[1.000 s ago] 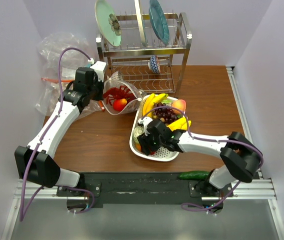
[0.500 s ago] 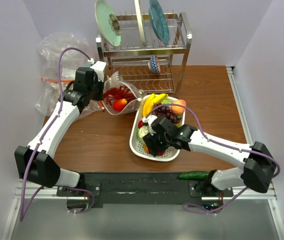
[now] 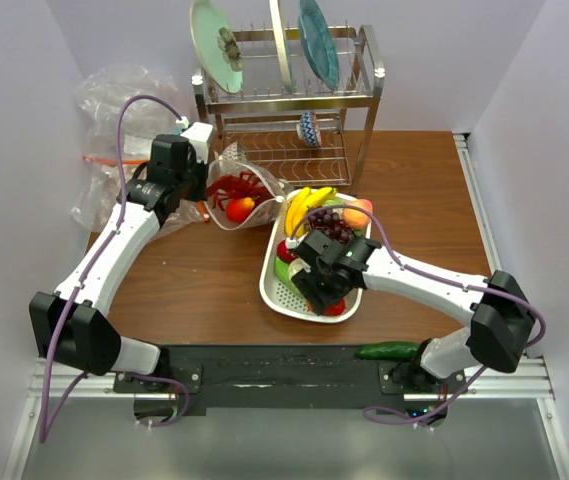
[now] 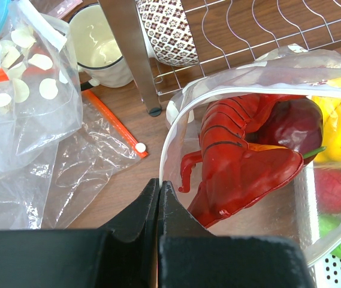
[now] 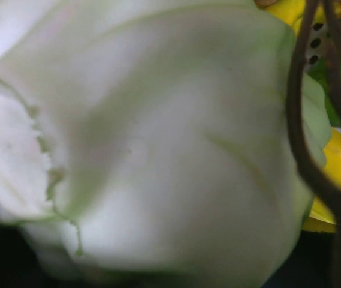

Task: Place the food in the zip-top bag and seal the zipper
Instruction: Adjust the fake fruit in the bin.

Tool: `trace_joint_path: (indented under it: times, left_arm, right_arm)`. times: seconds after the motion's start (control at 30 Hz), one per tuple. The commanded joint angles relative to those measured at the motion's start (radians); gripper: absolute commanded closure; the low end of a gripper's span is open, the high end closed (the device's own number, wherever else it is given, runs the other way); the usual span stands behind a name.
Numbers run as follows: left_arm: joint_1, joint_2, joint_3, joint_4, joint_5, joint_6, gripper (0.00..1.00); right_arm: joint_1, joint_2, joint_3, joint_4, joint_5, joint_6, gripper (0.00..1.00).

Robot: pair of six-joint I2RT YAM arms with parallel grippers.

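The zip-top bag stands open beside the tray, and a red lobster and a dark red apple lie inside it. My left gripper is shut on the bag's mouth edge, pinching the pale zipper strip. From the top view this gripper sits at the bag's left side. My right gripper is down in the white tray, closed around the pale green cabbage, which fills its wrist view and hides the fingers. A peach and a small red fruit lie in the tray.
Yellow bananas and dark grapes share the tray. A metal dish rack with plates stands behind the bag. A bulky clear bag with orange strips lies at the far left. A green cucumber rests by the right arm's base.
The right arm has swung its elbow out and back, and its gripper has shifted slightly right within the tray. The left arm and the bag have not moved.
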Motion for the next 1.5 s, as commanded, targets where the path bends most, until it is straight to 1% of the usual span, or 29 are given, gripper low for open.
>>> trace_joint_path:
  times: [0.0, 0.1, 0.27, 0.43, 0.57, 0.7, 0.73, 0.9, 0.93, 1.1, 1.17, 1.2, 1.3, 1.47]
  left_arm:
    - [0.010, -0.033, 0.018, 0.041, 0.007, 0.014, 1.00]
    - [0.010, -0.034, 0.018, 0.041, 0.007, 0.014, 1.00]
    - [0.008, -0.031, 0.021, 0.043, 0.011, 0.014, 1.00]
    - [0.008, -0.028, 0.022, 0.043, 0.015, 0.014, 1.00]
    - [0.010, -0.028, 0.022, 0.041, 0.016, 0.014, 1.00]
    - [0.010, -0.028, 0.022, 0.043, 0.018, 0.014, 1.00]
    - [0.010, -0.028, 0.022, 0.043, 0.018, 0.014, 1.00]
    - [0.010, -0.030, 0.022, 0.043, 0.016, 0.014, 1.00]
    - [0.010, -0.030, 0.022, 0.041, 0.018, 0.015, 1.00]
    - [0.008, -0.031, 0.021, 0.043, 0.018, 0.015, 1.00]
    - [0.010, -0.031, 0.019, 0.043, 0.018, 0.015, 1.00]
    - [0.010, -0.031, 0.019, 0.044, 0.018, 0.015, 1.00]
    - [0.010, -0.031, 0.019, 0.044, 0.018, 0.015, 1.00]
    - [0.010, -0.033, 0.019, 0.043, 0.018, 0.015, 1.00]
  right_arm:
    - [0.003, -0.007, 0.109, -0.097, 0.044, 0.009, 0.39]
    - [0.003, 0.012, 0.155, -0.167, 0.049, 0.009, 0.39]
    - [0.003, 0.061, 0.209, -0.296, 0.118, 0.014, 0.39]
    - [0.003, 0.085, 0.184, -0.328, 0.135, 0.022, 0.39]
    - [0.003, 0.082, 0.201, -0.365, 0.179, 0.040, 0.37]
    - [0.003, 0.082, 0.203, -0.373, 0.179, 0.046, 0.32]
    - [0.003, 0.084, 0.197, -0.373, 0.176, 0.046, 0.30]
    - [0.003, 0.088, 0.158, -0.330, 0.159, 0.048, 0.25]
    - [0.003, 0.090, 0.144, -0.322, 0.156, 0.052, 0.22]
    - [0.003, 0.070, 0.126, -0.275, 0.161, 0.066, 0.19]
    - [0.003, 0.021, 0.118, -0.223, 0.161, 0.068, 0.18]
    - [0.003, 0.004, 0.117, -0.201, 0.151, 0.066, 0.14]
    - [0.003, -0.083, 0.117, -0.115, 0.098, 0.052, 0.09]
    - [0.003, -0.184, 0.118, 0.038, 0.043, 0.037, 0.09]
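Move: My right hand still holds the cabbage above the bin's near end. The near right corner of the bin is about 5 cm to its right, level ahead and some 7 cm lower. Beside that corner the red pepper lies about 3 cm right, 2 cm back and 5 cm below my hand; the green vegetable is roughly 8 cm left, 5 cm ahead and 5 cm lower. From my left hand the corner is about 31 cm right, 23 cm back and 18 cm down. I raise the held cabbage about 3 cm with my right hand, then carry it some 4 cm right towards the near right corner, sinking slightly as the fingertips swing about 15 degrees to the right. There I open the fingers and let go of the cabbage, then climb about 4 cm while drifting back left and undoing the tilt. ##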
